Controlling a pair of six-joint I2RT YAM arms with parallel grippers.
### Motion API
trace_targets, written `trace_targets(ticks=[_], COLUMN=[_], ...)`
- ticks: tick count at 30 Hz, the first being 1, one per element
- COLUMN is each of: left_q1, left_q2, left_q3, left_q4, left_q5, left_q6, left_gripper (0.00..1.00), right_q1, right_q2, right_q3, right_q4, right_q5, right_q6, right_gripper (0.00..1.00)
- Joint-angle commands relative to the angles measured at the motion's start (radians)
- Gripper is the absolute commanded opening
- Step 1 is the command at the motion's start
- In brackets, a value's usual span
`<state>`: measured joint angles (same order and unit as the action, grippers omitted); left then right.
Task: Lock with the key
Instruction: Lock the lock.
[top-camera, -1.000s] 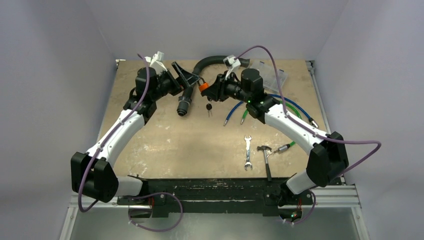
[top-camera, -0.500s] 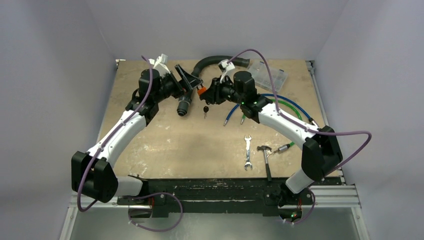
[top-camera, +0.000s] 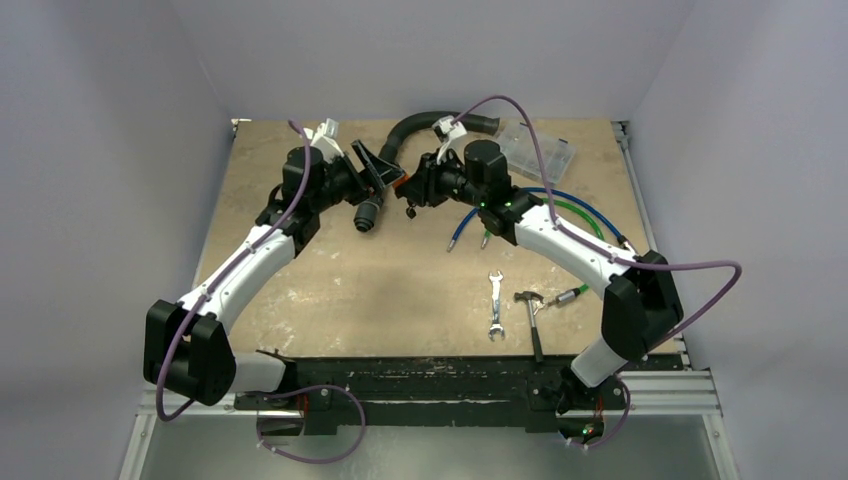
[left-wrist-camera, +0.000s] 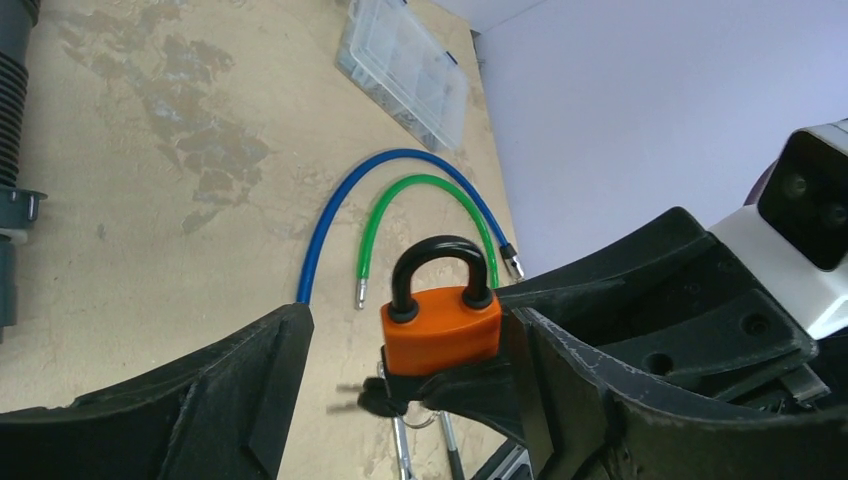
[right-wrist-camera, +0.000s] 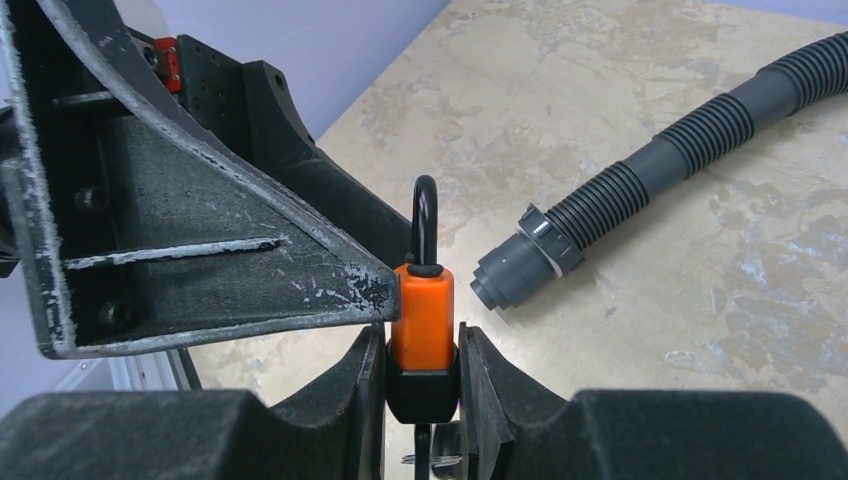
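An orange padlock (left-wrist-camera: 440, 325) with a black shackle hangs above the table at the back centre. My right gripper (right-wrist-camera: 422, 370) is shut on the padlock (right-wrist-camera: 421, 315), holding its black lower end, shackle pointing up. Both shackle legs sit in the body. A bunch of keys (left-wrist-camera: 375, 400) hangs blurred under the lock. My left gripper (left-wrist-camera: 410, 350) is open with the padlock between its fingers. One finger lies close against the lock's side and the other stands well apart. From above, the two grippers (top-camera: 385, 175) (top-camera: 412, 185) meet tip to tip around the padlock (top-camera: 399, 181).
A grey corrugated hose (top-camera: 420, 125) curves behind the grippers, its end fitting (top-camera: 366, 213) below the left one. A clear parts box (top-camera: 540, 150) sits back right. Blue (top-camera: 560, 200) and green (top-camera: 575, 212) cables, a wrench (top-camera: 495, 305) and a hammer lie to the right.
My right arm carried the padlock leftward and my left gripper moved right, so the lock now sits between the left fingers. The left jaws have narrowed slightly.
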<state>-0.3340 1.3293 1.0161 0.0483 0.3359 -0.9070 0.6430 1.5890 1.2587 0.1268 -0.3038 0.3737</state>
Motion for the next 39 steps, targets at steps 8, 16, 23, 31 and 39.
trace_targets(ticks=[8, 16, 23, 31, 39], left_q1=[-0.014, -0.014, -0.014, -0.013, -0.013], left_q2=[0.005, 0.016, 0.031, 0.037, 0.036], left_q3=[-0.009, -0.029, -0.063, -0.078, -0.078], left_q4=[0.079, 0.085, 0.11, 0.107, 0.131], left_q5=[0.018, 0.006, 0.008, -0.006, 0.013], left_q6=[-0.035, -0.057, -0.091, -0.102, -0.11], left_gripper=[0.71, 0.68, 0.61, 0.6, 0.4], right_q1=[0.029, 0.03, 0.03, 0.03, 0.03], right_q2=[0.02, 0.026, 0.029, 0.032, 0.038], right_q3=[0.061, 0.077, 0.082, 0.1, 0.079], right_q4=[0.06, 0.054, 0.056, 0.054, 0.05], right_q5=[0.027, 0.045, 0.035, 0.041, 0.058], right_q6=[-0.006, 0.001, 0.015, 0.018, 0.011], right_gripper=[0.0, 0.0, 0.0, 0.0, 0.0])
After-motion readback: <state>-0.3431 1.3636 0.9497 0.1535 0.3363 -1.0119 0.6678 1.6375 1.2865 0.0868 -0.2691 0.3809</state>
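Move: The orange lock, gripped at its base by the right hand with the shackle towards the left hand, has its middle about 3 cm to the left hand's right, 1 cm ahead and level with it; from the right hand point it is about 2 cm left and 1 cm ahead. The keys hang some 3 cm back from the right hand and 4 cm below. The grey hose end lies about 7 cm left of the left hand, 6 cm back and roughly 25 cm down. The right hand keeps its pinch on the lock's base and carries it down about 2 cm and some 1 cm left, in between the left fingers, then holds it nearly still. The left hand rises a touch, then sinks about 2 cm to follow and edges slightly right onto the lock, tilting only some 5 degrees, while its fingers close from wide to about half open until the pads take the orange body from both sides beside the shackle's feet. ##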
